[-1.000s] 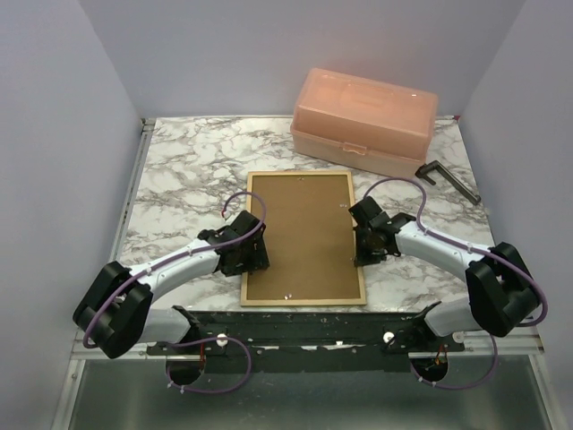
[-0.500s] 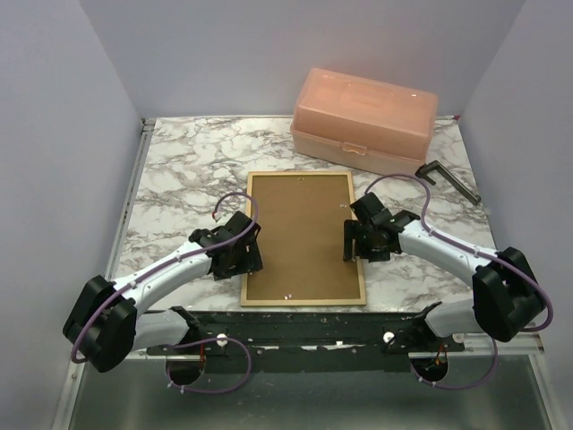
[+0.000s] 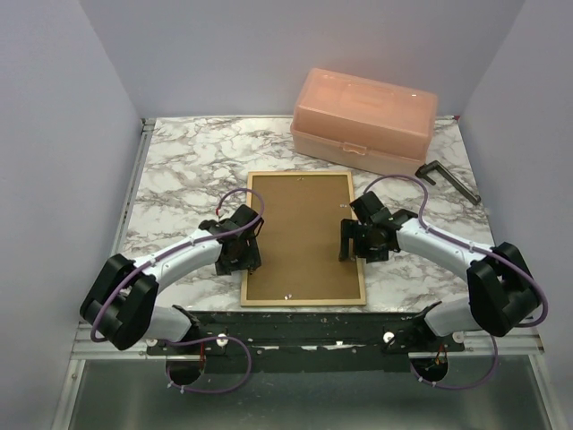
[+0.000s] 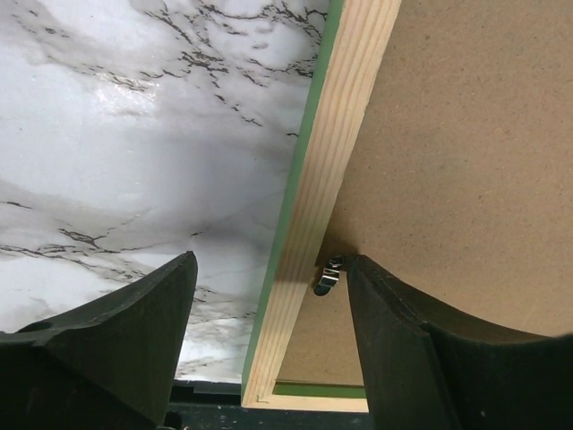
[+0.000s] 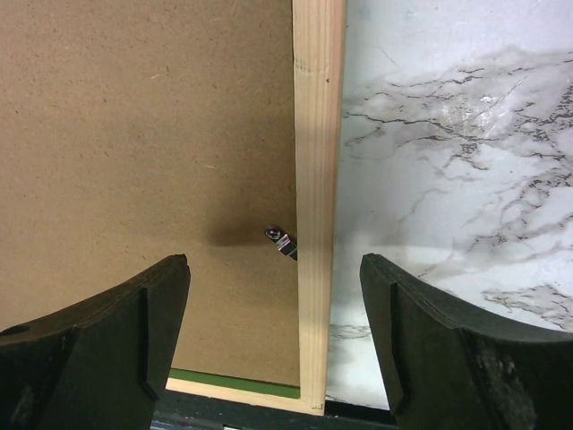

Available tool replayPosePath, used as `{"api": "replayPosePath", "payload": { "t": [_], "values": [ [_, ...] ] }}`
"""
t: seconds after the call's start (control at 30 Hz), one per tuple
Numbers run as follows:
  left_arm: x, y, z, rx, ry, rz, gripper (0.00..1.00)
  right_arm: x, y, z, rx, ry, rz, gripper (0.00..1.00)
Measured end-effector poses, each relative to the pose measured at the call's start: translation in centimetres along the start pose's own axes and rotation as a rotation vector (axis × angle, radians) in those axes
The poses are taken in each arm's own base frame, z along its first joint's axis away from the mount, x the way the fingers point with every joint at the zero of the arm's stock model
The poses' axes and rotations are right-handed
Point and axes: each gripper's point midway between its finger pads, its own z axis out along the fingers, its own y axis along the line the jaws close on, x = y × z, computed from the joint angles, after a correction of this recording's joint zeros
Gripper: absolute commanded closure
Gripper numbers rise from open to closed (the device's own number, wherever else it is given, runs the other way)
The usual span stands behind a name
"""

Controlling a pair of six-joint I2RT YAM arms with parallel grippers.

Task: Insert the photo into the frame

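The frame lies face down in the middle of the table, pale wood back up, green edge showing. The brown hardboard backing panel sits inside it. The photo is hidden. My left gripper is open over the frame's left rail, its right finger beside a small metal clip. My right gripper is open astride the right rail, above another clip.
A peach plastic box stands at the back right. A dark L-shaped tool lies on the marble table right of it. Grey walls enclose the table on three sides.
Both grippers have shifted slightly along the frame's side rails; the left one moved up and inward, the right one moved left over its rail. Frame and backing panel have not moved.
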Motion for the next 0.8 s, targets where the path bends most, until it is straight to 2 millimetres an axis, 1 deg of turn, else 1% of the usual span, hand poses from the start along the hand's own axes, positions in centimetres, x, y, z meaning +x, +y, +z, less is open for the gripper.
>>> {"api": "replayPosePath", "payload": {
  "t": [0.1, 0.27, 0.37, 0.53, 0.63, 0.7, 0.8],
  "values": [
    [-0.1, -0.2, 0.1, 0.010, -0.001, 0.004, 0.36, 0.0, 0.1, 0.1, -0.008, 0.005, 0.004, 0.16],
    [0.1, -0.9, 0.3, 0.056, -0.007, 0.008, 0.50, 0.2, 0.3, 0.3, -0.021, 0.019, 0.004, 0.16],
    [0.0, -1.4, 0.4, 0.079, -0.010, 0.015, 0.60, 0.3, 0.4, 0.4, -0.023, 0.027, 0.004, 0.16],
    [0.1, -1.7, 0.4, 0.087, -0.013, 0.028, 0.86, 0.2, 0.6, 0.5, -0.033, 0.025, 0.005, 0.16],
    [0.1, -1.7, 0.4, 0.088, -0.014, 0.032, 0.95, 0.2, 0.7, 0.6, -0.034, 0.025, 0.005, 0.16],
    [-0.1, -1.7, 0.3, 0.089, -0.019, 0.038, 1.00, 0.2, 0.6, 0.7, -0.032, 0.028, 0.002, 0.16],
    [0.0, -1.7, 0.3, 0.088, -0.020, 0.052, 1.00, 0.3, 0.6, 0.7, -0.031, 0.031, 0.002, 0.16]
  ]
}}
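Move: The frame's left rail runs under the left hand, its middle at the hand only about 1 cm to the right and 1 cm below the fingertips. The small metal clip on its inner edge sits some 2 cm to the right, level fore and aft and 1 cm down; the near rail lies about 7 cm back and 11 cm right. From the right hand, that left rail is roughly 22 cm to the left, 2 cm back and 2 cm below. The left rail ends up pinched: the left hand shifts about 1.5 cm to the right with a slight roll of some 5 degrees, its inner finger over the clip's side and its outer finger on the outside edge, and closes from wide open to nearly shut. The right hand hovers open over the other side, easing barely 1 cm left and down. ##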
